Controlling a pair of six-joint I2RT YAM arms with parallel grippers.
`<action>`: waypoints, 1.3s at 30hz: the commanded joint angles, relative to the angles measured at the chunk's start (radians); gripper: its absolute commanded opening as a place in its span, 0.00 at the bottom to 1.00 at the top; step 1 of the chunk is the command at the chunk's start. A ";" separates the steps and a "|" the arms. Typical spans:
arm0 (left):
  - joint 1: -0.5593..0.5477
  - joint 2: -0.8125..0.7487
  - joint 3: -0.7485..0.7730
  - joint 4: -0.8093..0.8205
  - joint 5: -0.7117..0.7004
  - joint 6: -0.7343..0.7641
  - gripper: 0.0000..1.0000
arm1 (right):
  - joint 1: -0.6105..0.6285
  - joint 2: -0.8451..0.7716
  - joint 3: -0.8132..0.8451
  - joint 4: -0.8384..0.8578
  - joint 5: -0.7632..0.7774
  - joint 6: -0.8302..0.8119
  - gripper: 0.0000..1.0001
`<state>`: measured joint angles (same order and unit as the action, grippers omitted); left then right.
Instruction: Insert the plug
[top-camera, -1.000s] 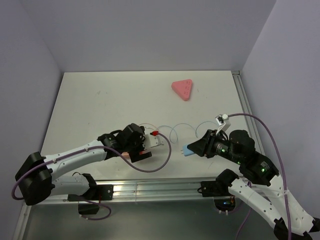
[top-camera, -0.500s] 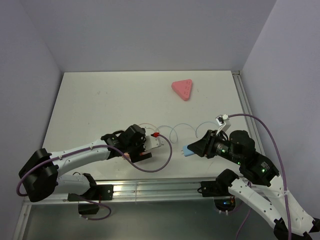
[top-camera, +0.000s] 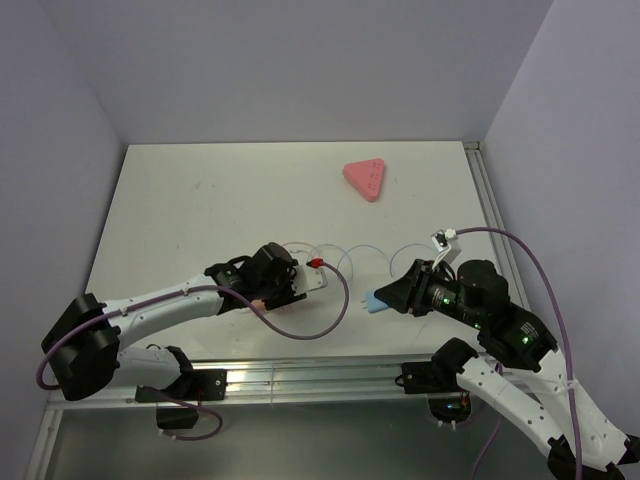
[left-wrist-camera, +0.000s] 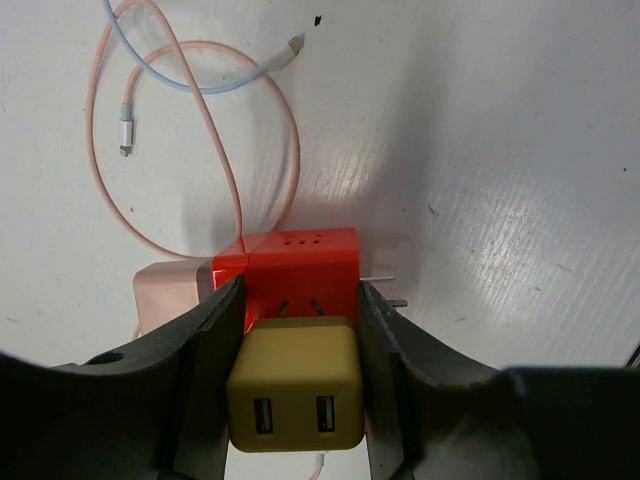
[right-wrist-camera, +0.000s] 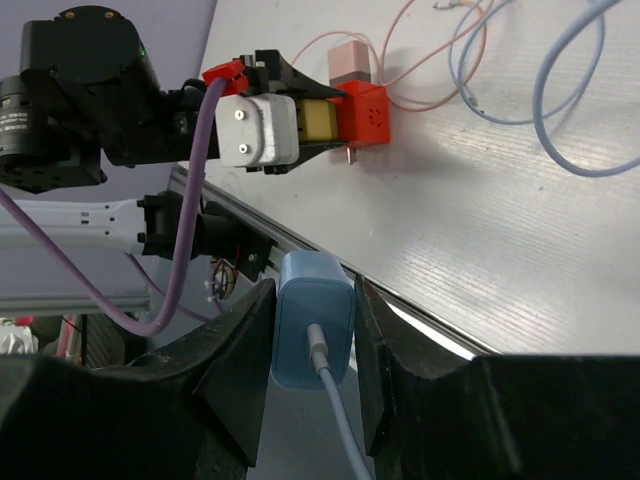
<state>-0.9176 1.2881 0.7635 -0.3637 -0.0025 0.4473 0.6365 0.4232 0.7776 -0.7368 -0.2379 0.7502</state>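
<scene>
My right gripper (top-camera: 387, 296) is shut on the light-blue plug (top-camera: 374, 299) and holds it over the table's near edge. In the right wrist view the plug (right-wrist-camera: 313, 318) sits between the fingers (right-wrist-camera: 243, 345), its pale-blue cable trailing toward the camera. My left gripper (top-camera: 297, 281) is shut on an orange-red block (top-camera: 314, 264) with an olive-yellow USB charger (left-wrist-camera: 293, 395) plugged into it. In the left wrist view the block (left-wrist-camera: 300, 262) is clamped between both fingers, low over the table. The pink triangular socket strip (top-camera: 365, 180) lies far back, well apart from both grippers.
Thin pink and blue cables (top-camera: 345, 263) loop on the table between the grippers; they also show in the left wrist view (left-wrist-camera: 205, 130). A pale pink adapter (left-wrist-camera: 170, 290) sits against the block's left side. The table's metal front rail (top-camera: 300, 375) runs below the grippers.
My left gripper has turned and shifted slightly to the right, and has closed. The right arm and plug have not moved.
</scene>
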 joint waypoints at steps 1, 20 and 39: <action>0.000 0.022 0.013 -0.070 0.035 -0.007 0.00 | -0.004 0.026 0.003 -0.009 0.020 0.006 0.00; -0.001 -0.226 0.068 0.101 0.197 -0.297 0.00 | -0.003 0.147 -0.018 0.112 -0.075 0.055 0.00; -0.150 -0.286 -0.386 0.949 0.190 -0.411 0.00 | -0.001 0.430 0.040 0.105 -0.112 -0.049 0.00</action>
<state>-1.0370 1.0279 0.3916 0.3088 0.2012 0.0124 0.6369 0.8295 0.7540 -0.6353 -0.3397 0.7601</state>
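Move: My left fingers are shut on the yellow plug, with the red socket just beyond the tips, 2 cm ahead, 2 cm right and 3 cm below; the pink plug on its side lies 2 cm ahead, 2 cm left and 5 cm below. My right hand holds the blue plug, about 21 cm right, 7 cm back and 16 cm above my left. From my right hand the red socket is about 21 cm left, 10 cm ahead and 20 cm down. With my left hand I keep my grip on the yellow plug and carry the red socket up about 10 cm, swinging the fingers some 40 degrees from steeply down to nearly level rightwards. Then I sink roughly halfway back, having drawn towards my base and right, to the blue plug. My right hand keeps that plug and lowers it about 7 cm, easing left and a little forward towards the socket, tipping down. ##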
